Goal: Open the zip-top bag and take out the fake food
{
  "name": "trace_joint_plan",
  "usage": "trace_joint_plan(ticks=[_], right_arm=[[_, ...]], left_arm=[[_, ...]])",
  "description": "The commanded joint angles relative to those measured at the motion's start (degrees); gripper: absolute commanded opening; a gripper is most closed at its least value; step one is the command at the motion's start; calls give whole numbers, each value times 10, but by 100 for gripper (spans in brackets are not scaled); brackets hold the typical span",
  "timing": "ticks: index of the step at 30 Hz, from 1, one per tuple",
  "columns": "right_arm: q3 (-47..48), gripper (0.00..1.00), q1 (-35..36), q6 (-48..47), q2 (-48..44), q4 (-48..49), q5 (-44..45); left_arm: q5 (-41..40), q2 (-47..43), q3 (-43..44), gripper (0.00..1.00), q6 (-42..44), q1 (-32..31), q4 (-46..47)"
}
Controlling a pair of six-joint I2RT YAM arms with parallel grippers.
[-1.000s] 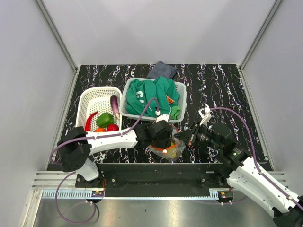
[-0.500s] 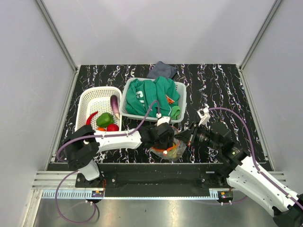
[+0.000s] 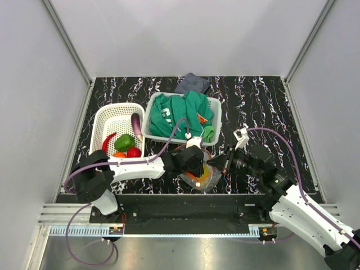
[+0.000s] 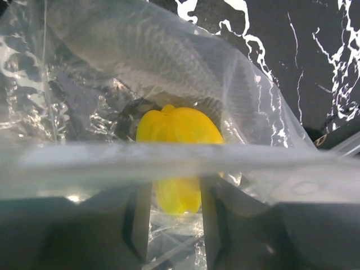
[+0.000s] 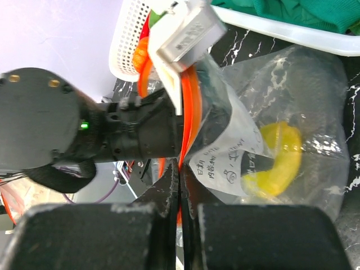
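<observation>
The zip-top bag (image 3: 203, 176) lies at the table's near edge between the two arms, its mouth held apart. My right gripper (image 5: 180, 179) is shut on the bag's orange-red zip strip (image 5: 190, 112). One yellow piece of fake food (image 5: 278, 163) sits inside the clear bag (image 5: 306, 84). My left gripper (image 4: 175, 225) reaches in through the mouth. Its fingers (image 4: 138, 219) press both sides of the yellow piece (image 4: 179, 126). In the top view my left gripper (image 3: 197, 169) is half hidden by plastic, and my right gripper (image 3: 221, 163) sits just right of the bag.
A white perforated basket (image 3: 107, 119) at the left holds a red chili (image 3: 108, 143), a green pepper (image 3: 124, 141), a purple piece (image 3: 136, 126), a red fruit (image 3: 134, 152) and an orange one (image 3: 118, 154). A tray with green cloth (image 3: 183, 115) stands behind the bag.
My left gripper has pushed deeper into the bag, and its jaws have narrowed onto the yellow piece. The right gripper keeps its hold on the zip strip.
</observation>
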Motion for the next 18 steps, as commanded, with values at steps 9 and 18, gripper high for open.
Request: trace_joint_plan(ticks=[9,18], right_arm=[[35,0,5,-37,12,-4,26],[74,0,5,-70,28,-31,52]], left_arm=[[-87,-133,17,3,98,-21,-66],[-62,-217,24,0,206,-23,-65]])
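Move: The left fingers already hold the yellow pepper down in the bag. The white basket it is bound for has its middle about 33 cm to the left and 17 cm ahead, a couple of centimetres lower. In the basket, the tomato is some 27 cm left and 12 cm ahead of that hand; the bin of green cloth is 8 cm left and 25 cm ahead. From the right hand the pepper is about 3 cm left, nearly level fore and aft, roughly 13 cm below. Keeping its pinch on the yellow pepper, the left hand draws it up from the bottom of the bag towards the mouth, about 8 cm, gathering speed after a slow start and easing left as it climbs. The wrist swings the fingertips forward and up some 15 degrees. The right fingers stay shut on the bag's orange edge and give only a centimetre or so up and forward. ##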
